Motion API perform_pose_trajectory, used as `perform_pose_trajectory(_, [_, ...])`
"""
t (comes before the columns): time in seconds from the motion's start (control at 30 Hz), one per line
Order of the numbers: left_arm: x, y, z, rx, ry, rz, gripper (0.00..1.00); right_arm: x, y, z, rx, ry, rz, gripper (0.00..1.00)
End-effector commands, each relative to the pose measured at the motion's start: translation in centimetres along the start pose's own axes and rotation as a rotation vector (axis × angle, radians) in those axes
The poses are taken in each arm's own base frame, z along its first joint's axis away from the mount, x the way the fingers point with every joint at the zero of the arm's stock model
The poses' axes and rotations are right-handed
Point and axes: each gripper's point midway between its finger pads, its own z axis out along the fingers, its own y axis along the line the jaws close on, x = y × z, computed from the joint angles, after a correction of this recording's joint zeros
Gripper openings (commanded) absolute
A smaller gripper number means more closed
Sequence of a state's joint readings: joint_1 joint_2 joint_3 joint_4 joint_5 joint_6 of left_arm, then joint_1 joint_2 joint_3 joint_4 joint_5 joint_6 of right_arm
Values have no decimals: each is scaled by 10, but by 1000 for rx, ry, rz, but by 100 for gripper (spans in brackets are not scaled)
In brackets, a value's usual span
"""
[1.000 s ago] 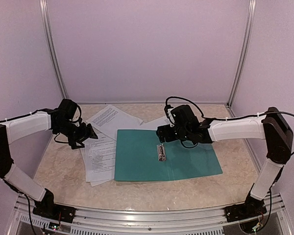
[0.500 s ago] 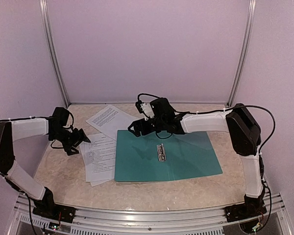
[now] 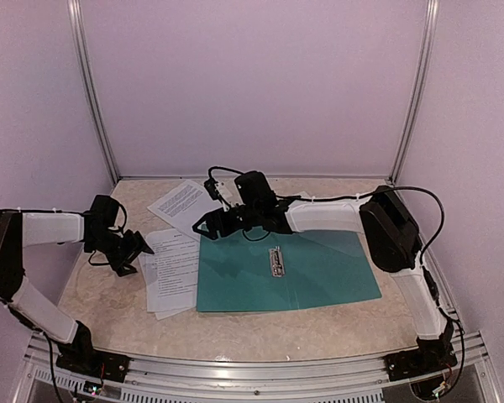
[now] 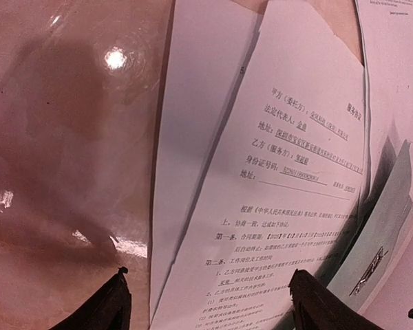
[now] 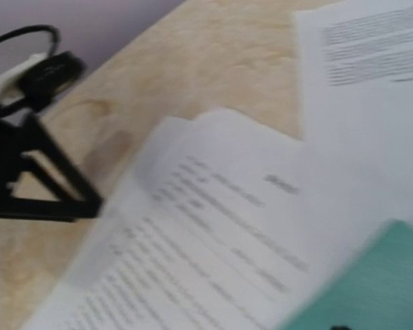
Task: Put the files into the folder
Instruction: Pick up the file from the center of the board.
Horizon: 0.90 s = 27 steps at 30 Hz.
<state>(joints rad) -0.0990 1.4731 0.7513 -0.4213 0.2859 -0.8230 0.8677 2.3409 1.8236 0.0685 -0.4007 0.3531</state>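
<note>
The folder [image 3: 319, 270] lies open and flat, dark teal, with its silver clip [image 3: 275, 260] along the spine. The files are white printed sheets: a stack [image 3: 172, 269] overlapping the folder's left edge and one sheet [image 3: 185, 201] behind it. My left gripper [image 3: 131, 250] hangs low at the stack's left edge; in its wrist view it is open [image 4: 210, 302], straddling the files [image 4: 282, 172] without touching them. My right gripper [image 3: 207, 225] hovers open over the folder's far left corner. Its blurred wrist view shows the files [image 5: 227, 234] and the folder [image 5: 378, 289], not its own fingers.
The marble-patterned table [image 3: 101, 285] is boxed in by pale walls and metal posts [image 3: 92, 92] at the back corners. Both arms reach towards the same stack, their grippers about a hand's width apart. The left gripper [image 5: 27, 172] shows in the right wrist view.
My right arm has swung left along the folder's far edge to its far left corner. My left gripper has dropped lower and drawn back to the stack's left edge.
</note>
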Motion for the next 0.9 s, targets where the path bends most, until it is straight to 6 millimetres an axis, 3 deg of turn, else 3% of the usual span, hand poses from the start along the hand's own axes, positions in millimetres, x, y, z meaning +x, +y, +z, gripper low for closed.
perform_pose_trajectory(0.0, [1, 8, 8, 17, 1, -44, 76, 20, 22, 22, -77, 62, 15, 71])
perform_pose_trajectory(0.43, [9, 19, 6, 66, -24, -106, 76, 80, 47, 59, -156, 209, 45, 58])
perform_pose_trajectory(0.87, [15, 21, 26, 104, 15, -117, 73, 132, 32, 69, -105, 328, 76, 48])
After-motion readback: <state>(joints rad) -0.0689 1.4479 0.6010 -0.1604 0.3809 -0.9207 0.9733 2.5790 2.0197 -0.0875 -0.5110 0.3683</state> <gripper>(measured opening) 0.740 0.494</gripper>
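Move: The file, partly under the folder, has its middle about 6 cm back and 6 cm left of the right gripper, some 12 cm below it. At that same depth below the gripper, the upper sheet lies roughly 15 cm ahead and 4 cm left; the open teal folder's middle is about 6 cm back and 22 cm right, the metal clip 4 cm back and 20 cm right. From the left gripper the file's middle is level and about 10 cm right, 3 cm below. Bring the right gripper down about 9 cm onto the printed part of the file beside the folder's left edge, carrying it about 7 cm back and 5 cm left. Take the leftward part early and sink mostly later, turning the fingers about 10 degrees counter-clockwise and steeper while partly closing them. Keep the left gripper low and open by the file's left edge. ##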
